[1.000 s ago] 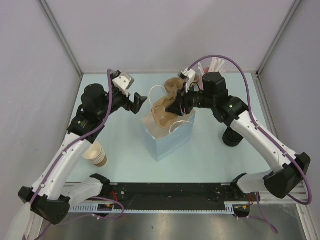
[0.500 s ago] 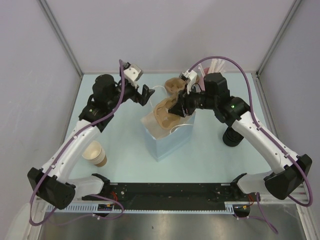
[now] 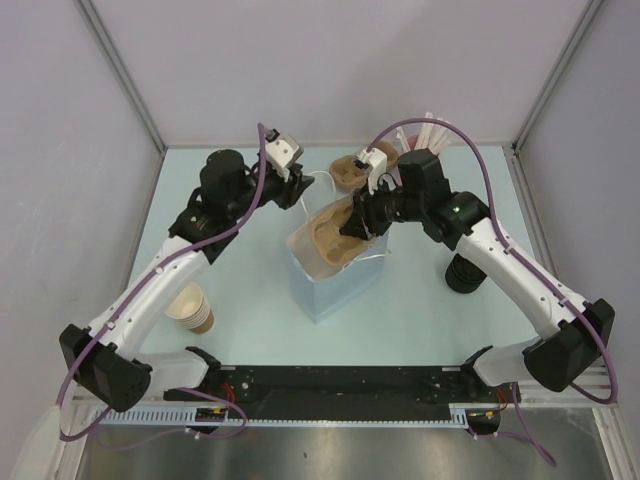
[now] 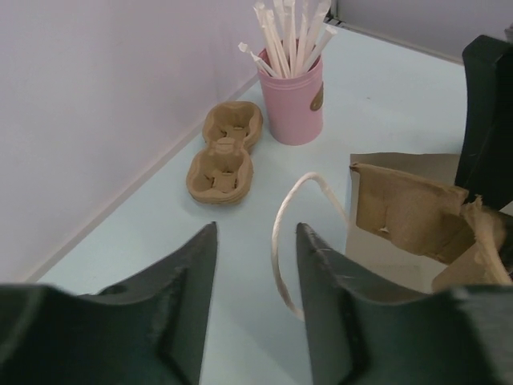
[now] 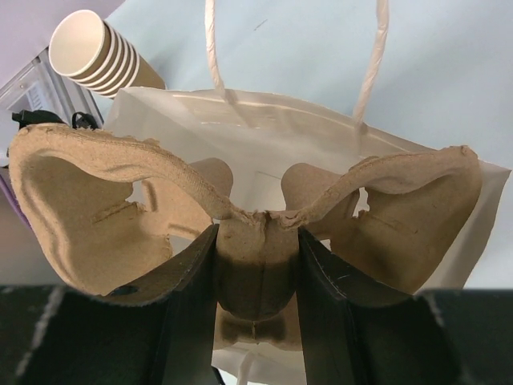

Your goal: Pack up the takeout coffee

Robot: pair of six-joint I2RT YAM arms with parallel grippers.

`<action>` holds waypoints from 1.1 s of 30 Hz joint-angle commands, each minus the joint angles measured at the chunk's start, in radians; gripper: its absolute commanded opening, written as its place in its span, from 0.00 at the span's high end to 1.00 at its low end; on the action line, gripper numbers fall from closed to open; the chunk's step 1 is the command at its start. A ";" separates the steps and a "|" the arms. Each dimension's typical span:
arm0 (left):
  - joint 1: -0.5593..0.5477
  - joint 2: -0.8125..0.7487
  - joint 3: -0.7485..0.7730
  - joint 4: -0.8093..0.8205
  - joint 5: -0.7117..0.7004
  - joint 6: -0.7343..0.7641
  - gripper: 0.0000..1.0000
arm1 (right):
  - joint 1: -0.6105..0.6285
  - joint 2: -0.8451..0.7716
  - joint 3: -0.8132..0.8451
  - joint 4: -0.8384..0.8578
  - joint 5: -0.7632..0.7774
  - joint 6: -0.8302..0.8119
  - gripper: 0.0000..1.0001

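Note:
A stack of round black lids stands on the table, beside my right forearm. My right gripper (image 3: 358,215) (image 5: 256,228) is shut on the middle of a brown cardboard cup carrier (image 3: 328,235) (image 5: 80,208). It holds the carrier in the open mouth of a pale blue paper bag (image 3: 335,285) (image 5: 264,144). My left gripper (image 3: 300,185) (image 4: 255,227) is open at the bag's far left side. The bag's white handle loop (image 4: 276,241) lies between its fingertips, unclamped.
A second cardboard carrier (image 3: 350,172) (image 4: 224,156) lies on the table behind the bag. A pink cup of white straws (image 3: 415,140) (image 4: 295,96) stands at the back. A stack of lidless tan cups (image 3: 192,308) (image 5: 100,50) lies at the front left.
My left arm has swung right, up to the bag's handle, and its jaws have narrowed. The right gripper has shifted slightly lower with the carrier.

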 commanded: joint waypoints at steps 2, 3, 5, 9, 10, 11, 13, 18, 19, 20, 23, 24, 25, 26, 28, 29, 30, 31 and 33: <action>-0.028 -0.028 0.017 0.039 0.002 0.008 0.59 | 0.010 0.003 0.004 -0.018 0.038 -0.018 0.60; -0.031 -0.037 0.008 0.044 -0.001 0.009 0.61 | 0.011 0.006 0.002 -0.022 0.045 -0.021 0.61; -0.037 -0.043 0.000 0.048 -0.016 0.006 0.62 | 0.010 0.012 0.001 -0.034 0.067 -0.024 0.61; -0.040 -0.051 -0.006 0.059 -0.041 -0.005 0.62 | 0.013 0.031 -0.007 -0.068 0.088 -0.044 0.61; -0.042 -0.051 -0.006 0.064 -0.042 -0.008 0.63 | 0.013 0.032 -0.010 -0.078 0.100 -0.047 0.61; -0.044 -0.048 -0.003 0.061 -0.044 -0.014 0.63 | 0.014 0.032 -0.010 -0.080 0.105 -0.052 0.61; -0.044 -0.046 -0.001 0.065 -0.044 -0.023 0.63 | 0.022 0.031 -0.012 -0.094 0.130 -0.067 0.61; -0.060 -0.040 -0.006 0.068 -0.059 -0.029 0.68 | 0.057 0.045 -0.008 -0.138 0.193 -0.110 0.60; -0.063 -0.040 -0.009 0.068 -0.064 -0.029 0.69 | 0.068 0.048 -0.010 -0.155 0.202 -0.122 0.59; -0.068 -0.039 -0.012 0.073 -0.068 -0.026 0.71 | 0.074 0.052 -0.010 -0.160 0.209 -0.130 0.59; -0.080 -0.035 -0.023 0.078 -0.091 -0.022 0.76 | 0.092 0.052 -0.008 -0.169 0.234 -0.153 0.58; -0.082 -0.035 -0.030 0.081 -0.094 -0.022 0.76 | 0.097 0.057 -0.007 -0.172 0.246 -0.160 0.58; -0.082 -0.034 -0.030 0.082 -0.099 -0.023 0.76 | 0.103 0.060 -0.002 -0.190 0.252 -0.167 0.58; -0.086 -0.034 -0.033 0.084 -0.102 -0.023 0.77 | 0.109 0.068 -0.001 -0.202 0.255 -0.173 0.58; -0.093 -0.031 -0.035 0.084 -0.102 -0.022 0.78 | 0.118 0.081 0.002 -0.227 0.271 -0.193 0.57; -0.093 -0.029 -0.035 0.082 -0.104 -0.022 0.79 | 0.120 0.086 0.002 -0.233 0.272 -0.197 0.57; -0.093 -0.029 -0.035 0.082 -0.104 -0.023 0.80 | 0.120 0.092 0.001 -0.241 0.269 -0.203 0.57; -0.096 -0.028 -0.035 0.081 -0.104 -0.022 0.80 | 0.120 0.092 0.001 -0.241 0.269 -0.206 0.57; -0.099 -0.029 -0.038 0.082 -0.104 -0.028 0.80 | 0.122 0.101 0.011 -0.264 0.266 -0.217 0.57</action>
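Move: Just under the right hand's pinched carrier stands the takeout bag, its middle about 4 cm to the left, level fore and aft, and some 18 cm below. The bag's far handle is about 9 cm left of the right hand, 5 cm ahead and 4 cm higher; from the left hand its leg lies about 2 cm right and 1 cm back. The spare carrier lies roughly 30 cm ahead of the right hand, 4 cm right, 27 cm below. Lowering the carrier about 8 cm into the bag's mouth, the right hand keeps its pinch on the middle bridge and tips its fingers some 20 degrees steeper downward, drifting slightly back and right. Meanwhile the left hand eases about 2 cm back and right, rising a little and sinking again, as its half-open fingers narrow around the leg of the far handle. ##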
